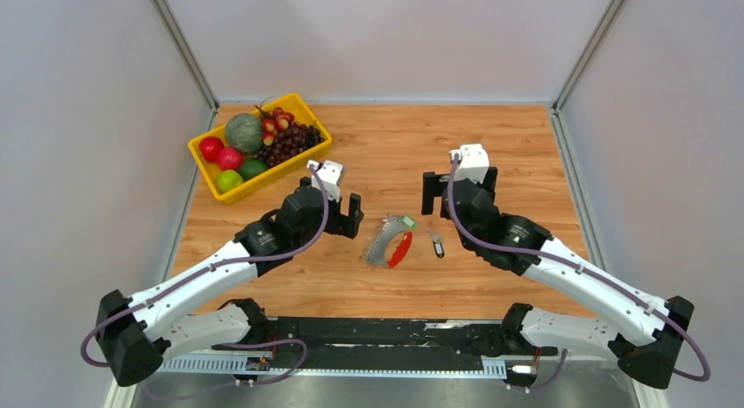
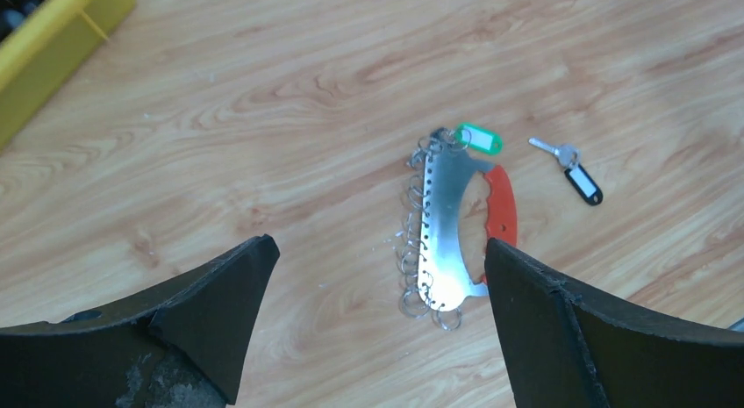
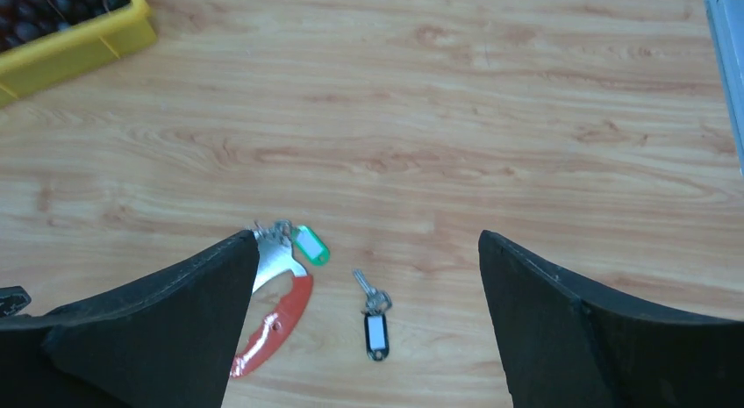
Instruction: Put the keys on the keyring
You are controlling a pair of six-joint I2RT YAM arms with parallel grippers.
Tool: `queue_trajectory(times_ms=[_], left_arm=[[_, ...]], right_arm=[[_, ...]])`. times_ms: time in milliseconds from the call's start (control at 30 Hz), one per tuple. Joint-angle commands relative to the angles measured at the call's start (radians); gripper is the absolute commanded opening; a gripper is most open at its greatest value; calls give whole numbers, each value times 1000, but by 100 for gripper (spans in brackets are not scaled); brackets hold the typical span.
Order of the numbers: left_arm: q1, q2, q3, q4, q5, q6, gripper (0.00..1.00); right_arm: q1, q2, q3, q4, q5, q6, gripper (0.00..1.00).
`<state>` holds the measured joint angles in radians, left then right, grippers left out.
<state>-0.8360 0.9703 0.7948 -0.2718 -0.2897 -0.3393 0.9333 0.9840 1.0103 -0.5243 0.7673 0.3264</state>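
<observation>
The keyring (image 1: 390, 241) lies flat on the wooden table between the arms: a grey fan-shaped metal plate edged with small wire rings, a red handle and a green tag. The key (image 1: 436, 244), small and silver with a black tag, lies just right of it, apart from it. My left gripper (image 1: 354, 215) hovers left of the keyring, open and empty. My right gripper (image 1: 432, 194) hovers behind the key, open and empty. The left wrist view shows the keyring (image 2: 447, 237) and the key (image 2: 570, 167) beyond the open gripper (image 2: 377, 246). The right wrist view shows the key (image 3: 373, 307) between the fingers of the open gripper (image 3: 367, 237), and the keyring (image 3: 276, 294) partly hidden behind the left finger.
A yellow basket (image 1: 263, 184) of fruit stands at the back left of the table; its corner shows in the left wrist view (image 2: 53, 48) and the right wrist view (image 3: 79, 44). Grey walls enclose the table on three sides.
</observation>
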Motion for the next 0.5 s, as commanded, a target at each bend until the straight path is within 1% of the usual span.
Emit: queue_trajectory(times_ms=[0,167,333,467], left_arm=[[-1,64,-29,51,42,-62,100],[-1,120,-61,71,55,-117,100],[-1,180,-68,118,35,-145,100],[24,243,-49,192,102,-155,100]], right_arm=[[-4,71,17,-121,-26,63,100],[-5,127,9,-140,-58,83,100],[-8,219,6,-100,-63,89,100],[-43,284,-2,-40,-141,94,96]])
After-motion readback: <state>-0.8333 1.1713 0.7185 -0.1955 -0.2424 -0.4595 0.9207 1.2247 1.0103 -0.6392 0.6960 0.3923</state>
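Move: From the right hand the key with its black tag lies about 3 cm back, 2 cm left and some 25 cm below. On the same tabletop, the green tag is about 10 cm left and 2 cm ahead of this hand. From the left hand, the keyring's red-handled metal plate lies about 12 cm right, 2 cm back and 20 cm down; the green tag is roughly 18 cm right and 4 cm ahead. Down with both open hands together, some 8 cm each, the right towards the key and black tag, the left towards the keyring's metal plate, each easing inward by 1.5 cm. Both wrists tip their fingers further down, roughly 15 degrees on the right and a little less on the left, while the right also rolls its left side lower. Fingers stay wide and touch nothing. ##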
